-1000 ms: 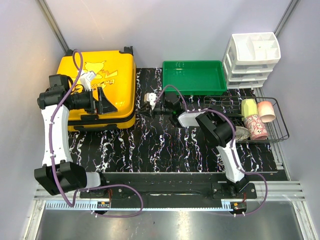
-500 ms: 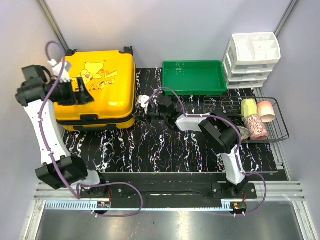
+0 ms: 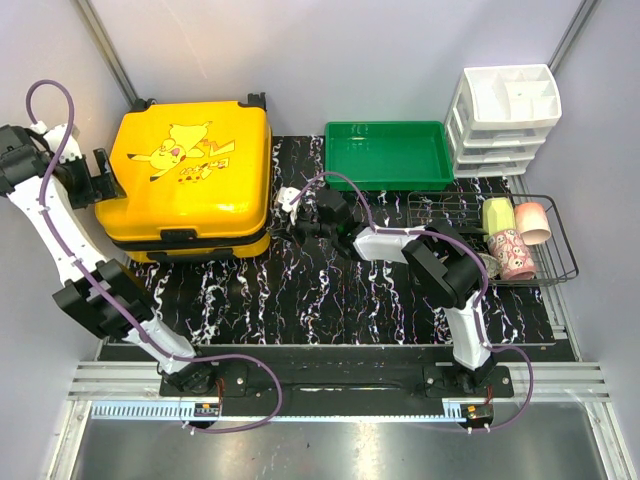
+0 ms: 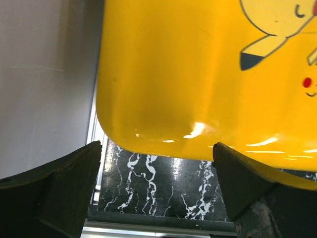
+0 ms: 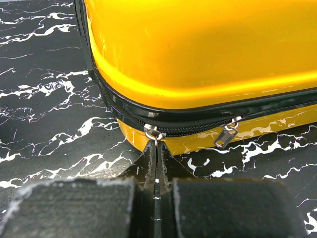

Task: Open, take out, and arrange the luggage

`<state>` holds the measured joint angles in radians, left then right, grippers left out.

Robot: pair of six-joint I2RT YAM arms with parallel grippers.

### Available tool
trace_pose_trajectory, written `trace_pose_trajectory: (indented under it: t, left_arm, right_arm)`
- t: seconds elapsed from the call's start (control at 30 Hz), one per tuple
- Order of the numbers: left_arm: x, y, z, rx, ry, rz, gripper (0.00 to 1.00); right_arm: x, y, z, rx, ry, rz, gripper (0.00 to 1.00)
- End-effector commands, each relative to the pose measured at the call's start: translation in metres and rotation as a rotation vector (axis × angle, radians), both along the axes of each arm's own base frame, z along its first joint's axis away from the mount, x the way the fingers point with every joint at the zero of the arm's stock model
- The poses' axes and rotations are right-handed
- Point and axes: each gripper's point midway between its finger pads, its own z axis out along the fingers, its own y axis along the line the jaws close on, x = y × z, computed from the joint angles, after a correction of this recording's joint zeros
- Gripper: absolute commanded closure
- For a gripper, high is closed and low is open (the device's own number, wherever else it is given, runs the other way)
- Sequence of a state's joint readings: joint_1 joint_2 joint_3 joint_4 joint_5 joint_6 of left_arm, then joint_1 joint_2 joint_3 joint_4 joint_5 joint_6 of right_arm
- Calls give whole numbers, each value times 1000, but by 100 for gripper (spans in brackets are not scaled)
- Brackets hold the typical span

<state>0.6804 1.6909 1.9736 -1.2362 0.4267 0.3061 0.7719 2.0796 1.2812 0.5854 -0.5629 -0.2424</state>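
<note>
The luggage (image 3: 190, 175) is a bright yellow hard-shell suitcase lying flat and zipped at the back left of the marbled mat. My right gripper (image 3: 285, 210) sits at its right front corner. In the right wrist view that gripper (image 5: 156, 146) is shut on a metal zipper pull (image 5: 154, 134), and a second pull (image 5: 225, 137) hangs free further along the black zipper. My left gripper (image 3: 106, 177) hovers open beside the suitcase's left side. In the left wrist view its fingers (image 4: 59, 188) stand wide apart, holding nothing, with the yellow shell (image 4: 198, 74) beyond them.
A green tray (image 3: 388, 180) lies behind the mat's middle, with a white drawer unit (image 3: 505, 115) to its right. A wire basket (image 3: 560, 270) with cups stands at the right. The enclosure wall is close to my left arm.
My left arm has swung from above the suitcase lid out past its left side, still open. The right gripper is still at the suitcase corner, staying shut.
</note>
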Motion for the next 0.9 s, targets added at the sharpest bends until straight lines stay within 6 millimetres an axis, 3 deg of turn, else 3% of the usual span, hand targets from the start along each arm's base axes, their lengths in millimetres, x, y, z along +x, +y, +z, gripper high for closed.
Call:
trace_pose_trajectory:
  t: [0.0, 0.2, 0.3, 0.33, 0.4, 0.43, 0.47, 0.53, 0.57, 0.7, 0.87]
  left_arm:
    - [9, 27, 2, 92, -36, 46, 1]
    - [16, 46, -19, 126, -22, 97, 1]
    - [17, 54, -14, 166, -43, 120, 16]
    - [17, 54, -10, 177, -58, 123, 28]
    - [17, 57, 3, 228, -113, 138, 41]
    - [15, 62, 8, 265, -121, 156, 57]
    - [16, 67, 15, 296, -141, 170, 63]
    - [14, 78, 17, 336, -118, 201, 79]
    - [15, 83, 15, 341, -97, 207, 95]
    - [16, 96, -2, 354, -21, 199, 98]
    - [26, 89, -27, 297, 18, 107, 97]
  right_arm:
    - [17, -9, 24, 12, -48, -59, 100]
    - [15, -9, 23, 11, -50, -49, 100]
    - [15, -9, 21, 8, -46, -48, 100]
    - [15, -9, 21, 8, -48, -48, 100]
    - [14, -9, 20, 5, -48, -46, 100]
    - [15, -9, 21, 7, -52, -45, 100]
    - [14, -10, 20, 4, -53, -45, 100]
    - [15, -10, 18, 1, -55, -45, 100]
    - [15, -9, 19, 2, -57, -42, 100]
    - [15, -9, 19, 2, -63, -41, 100]
    - [18, -8, 19, 3, -68, -44, 100]
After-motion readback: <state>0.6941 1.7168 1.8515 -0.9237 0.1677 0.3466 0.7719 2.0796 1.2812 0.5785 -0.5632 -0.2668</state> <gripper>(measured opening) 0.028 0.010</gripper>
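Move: The left hand, open, hovers above the luggage's near-left corner: the luggage's middle is about 13 cm ahead, 18 cm to its right and 16 cm below. The black handle lies some 15 cm right of that hand, 1 cm back and 16 cm below. The right hand already has the zipper pull in its shut fingertips, with the second pull about 5 cm ahead of it and the luggage's middle about 12 cm ahead and 22 cm left. Left hand moves about 8 cm left past the luggage's left edge, shutting; right keeps pinching the zipper pull. ##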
